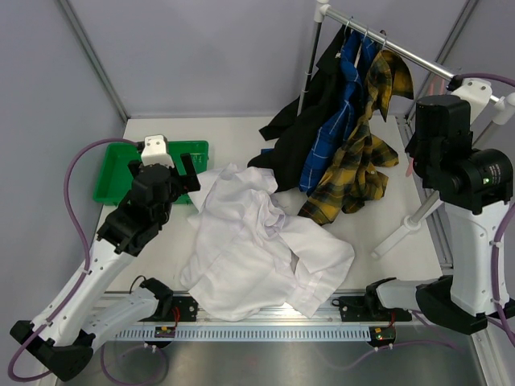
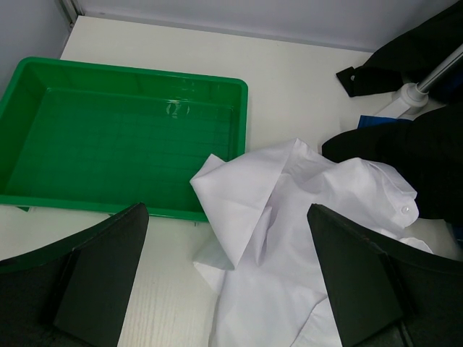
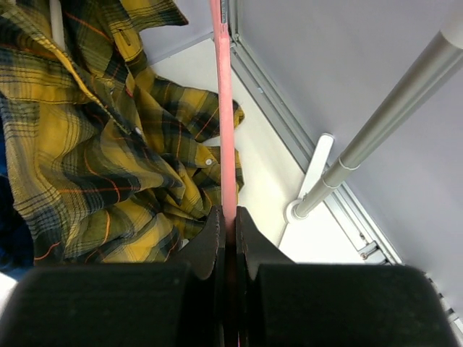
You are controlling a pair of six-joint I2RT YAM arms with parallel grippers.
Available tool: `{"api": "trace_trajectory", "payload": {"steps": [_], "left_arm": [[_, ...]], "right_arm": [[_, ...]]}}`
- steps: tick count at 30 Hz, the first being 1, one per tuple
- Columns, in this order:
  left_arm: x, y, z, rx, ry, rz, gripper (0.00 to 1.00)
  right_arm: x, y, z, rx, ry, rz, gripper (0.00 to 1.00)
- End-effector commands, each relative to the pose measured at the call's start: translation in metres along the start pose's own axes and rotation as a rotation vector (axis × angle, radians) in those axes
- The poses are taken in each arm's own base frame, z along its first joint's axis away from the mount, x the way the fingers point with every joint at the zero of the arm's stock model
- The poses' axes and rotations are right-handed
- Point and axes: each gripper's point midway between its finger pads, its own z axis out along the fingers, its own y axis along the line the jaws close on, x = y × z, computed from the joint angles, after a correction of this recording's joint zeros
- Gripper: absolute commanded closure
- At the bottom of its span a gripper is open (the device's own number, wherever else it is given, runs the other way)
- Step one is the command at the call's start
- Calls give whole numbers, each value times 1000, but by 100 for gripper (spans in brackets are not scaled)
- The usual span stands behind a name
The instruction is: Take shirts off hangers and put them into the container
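The plain white shirt (image 1: 257,249) lies crumpled on the table, off any hanger. One corner of this white shirt (image 2: 304,217) reaches the near right rim of the green container (image 2: 108,137). My left gripper (image 2: 226,217) hovers open over that corner, with nothing between its fingers (image 2: 101,267). In the top view it (image 1: 175,178) sits over the right part of the container (image 1: 113,177). The black shirt (image 1: 298,137), blue plaid shirt (image 1: 334,129) and yellow-and-black plaid shirt (image 1: 362,161) hang by wire hooks (image 1: 366,34). My right gripper (image 3: 228,217) is shut on a pink hanger (image 3: 224,108) beside the yellow plaid shirt (image 3: 94,144).
The white-and-silver rail (image 1: 386,40) runs across the back right. Its leg and foot (image 3: 293,211) stand on the table close to my right gripper. Grey walls enclose the table at the back and sides. The tails of the hanging shirts trail onto the table.
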Motion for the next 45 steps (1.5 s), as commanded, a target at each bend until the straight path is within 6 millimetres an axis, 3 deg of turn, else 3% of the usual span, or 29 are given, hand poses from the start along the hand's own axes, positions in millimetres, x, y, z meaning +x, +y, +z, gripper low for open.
{"api": "trace_trajectory", "payload": {"steps": [1,6,16,19,21,22,26,29,34,40,45], "left_arm": [[-6,-2,0,18,-30,-11,1],[-4,-4,2,22,-21,-6,1],[-1,-4,5,13,-11,3,1],[1,-4,6,14,-5,6,1],[1,-4,6,14,-4,7,1],[1,-4,6,14,-4,7,1],[1,-4,6,9,-5,8,1],[2,-5,7,15,-1,11,1],[7,-13,10,53,16,28,1],[14,-35,12,170,45,47,1],[22,-55,12,255,92,39,1]], "right_arm": [[-7,-10,0,34,-14,-15,100],[-3,-2,6,13,-6,-10,100],[38,6,24,-3,61,-28,100],[41,6,25,-13,56,-19,98],[38,4,23,-15,37,-6,86],[38,4,22,-18,31,-4,68],[27,-1,13,-43,-17,23,30],[22,-4,6,-64,-39,33,15],[23,-2,-11,-169,-55,39,0],[21,-17,-58,-358,-179,66,0],[35,-30,-80,-444,-252,27,0]]}}
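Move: Some 7 cm ahead of the right hand and 13 cm above it is the spot on the rail for the pink hanger it still grips. The yellow plaid shirt hangs about 10 cm ahead, 13 cm left and 12 cm below; the rail's right post stands level with the hand, 9 cm right, its middle 16 cm below. From the open left hand, the white shirt's middle is roughly 9 cm back, 24 cm right and 27 cm below; the container is 16 cm ahead, 11 cm left, equally low. Lowering the pink hanger about 4 cm with a slight forward ease, to hang it on the rail, the right hand opens wide on the way down and lets go. It then draws back some 10 cm, rising about 3 cm, its fingers tipping up and swinging counter-clockwise. Late on, the open left hand moves about 3.5 cm right and 2.5 cm down towards the white shirt, turning 10 degrees clockwise. ##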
